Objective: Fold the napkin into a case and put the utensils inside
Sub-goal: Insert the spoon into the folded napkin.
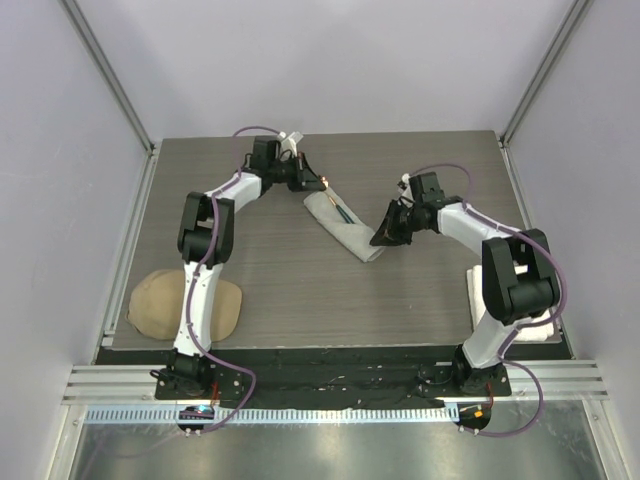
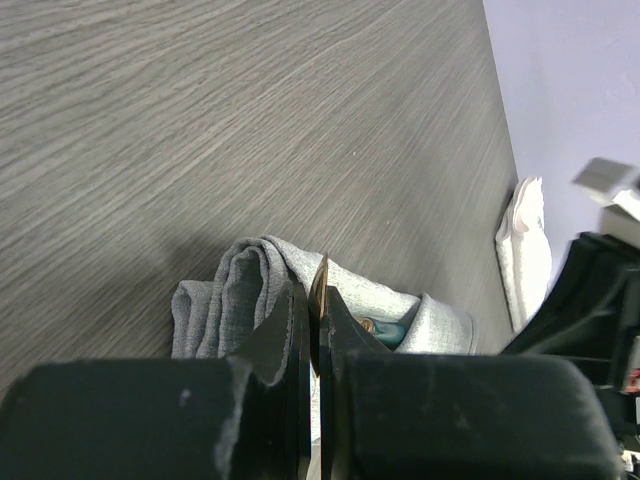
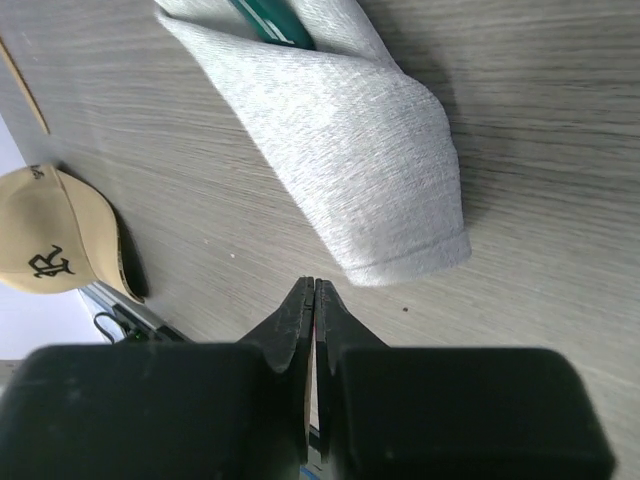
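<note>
The light grey napkin (image 1: 345, 228) lies folded as a narrow case, slanting from back left to near right on the table. A dark teal handle (image 1: 343, 212) sticks out of its open back end. My left gripper (image 1: 318, 182) hovers at that open end, shut on a thin gold spoon (image 2: 320, 285) seen edge-on between the jaws. In the left wrist view the case's mouth (image 2: 240, 290) and the teal handle (image 2: 390, 333) sit just beyond the jaws. My right gripper (image 3: 314, 285) is shut and empty, a short way off the case's closed end (image 3: 350, 150).
A tan cap (image 1: 185, 305) with a black emblem lies at the near left corner, partly behind the left arm. A white towel (image 1: 540, 325) lies at the near right edge by the right arm's base. Walls enclose the table on three sides.
</note>
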`<state>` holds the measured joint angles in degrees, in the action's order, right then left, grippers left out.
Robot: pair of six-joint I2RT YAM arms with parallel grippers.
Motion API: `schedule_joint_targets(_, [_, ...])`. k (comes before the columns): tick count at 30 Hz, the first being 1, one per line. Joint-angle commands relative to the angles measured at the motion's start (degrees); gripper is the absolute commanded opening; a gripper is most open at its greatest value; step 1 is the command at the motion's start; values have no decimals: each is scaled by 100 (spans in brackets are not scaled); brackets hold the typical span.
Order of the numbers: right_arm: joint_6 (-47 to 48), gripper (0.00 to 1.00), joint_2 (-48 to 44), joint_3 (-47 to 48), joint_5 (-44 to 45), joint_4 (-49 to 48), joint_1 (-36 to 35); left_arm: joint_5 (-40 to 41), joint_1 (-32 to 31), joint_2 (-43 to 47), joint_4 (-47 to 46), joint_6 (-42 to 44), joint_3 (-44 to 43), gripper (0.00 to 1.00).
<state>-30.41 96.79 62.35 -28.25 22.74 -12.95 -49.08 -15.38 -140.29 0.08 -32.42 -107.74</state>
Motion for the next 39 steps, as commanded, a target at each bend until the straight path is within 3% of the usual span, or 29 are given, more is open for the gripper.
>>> schedule_joint_targets(1, [35, 6, 383, 32, -199, -296, -50, -23, -62, 336, 159, 69, -300, 0])
schedule_joint_targets(19, [106, 3, 710, -161, 188, -525, -50, 65, -124, 652, 414, 360, -142, 0])
schedule_joint_targets(33, [132, 2, 780, -161, 180, -516, -50, 241, -123, 433, 1266, 957, -906, 0])
schedule_joint_targets(39, [141, 2, 771, -144, 171, -516, -58, 74, -229, 423, 1267, 904, -854, 0])
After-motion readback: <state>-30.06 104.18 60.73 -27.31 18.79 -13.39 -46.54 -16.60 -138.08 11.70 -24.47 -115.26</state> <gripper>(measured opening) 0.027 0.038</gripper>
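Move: The right hand hovers clear of the napkin, its pocket end about 6 cm below the fingertips and 2 cm to their left. The spoon's green handle end lies some 6 cm ahead of that hand, 4 cm left and 4 cm lower. The left hand holds the spoon's golden end. The pocket mouth is roughly 7 cm back from it, 5 cm right and 6 cm down, with the napkin's far end almost straight beneath. Straight down about 5 cm goes the right hand, quickly at first and then easing to a halt, its nearly shut fingers closing the last bit as the tips come to bear on the edge of the napkin's pocket end. The left hand keeps its grip on the spoon, eases back about 1 cm, then rises some 4 cm, lifting the golden end over the napkin. ##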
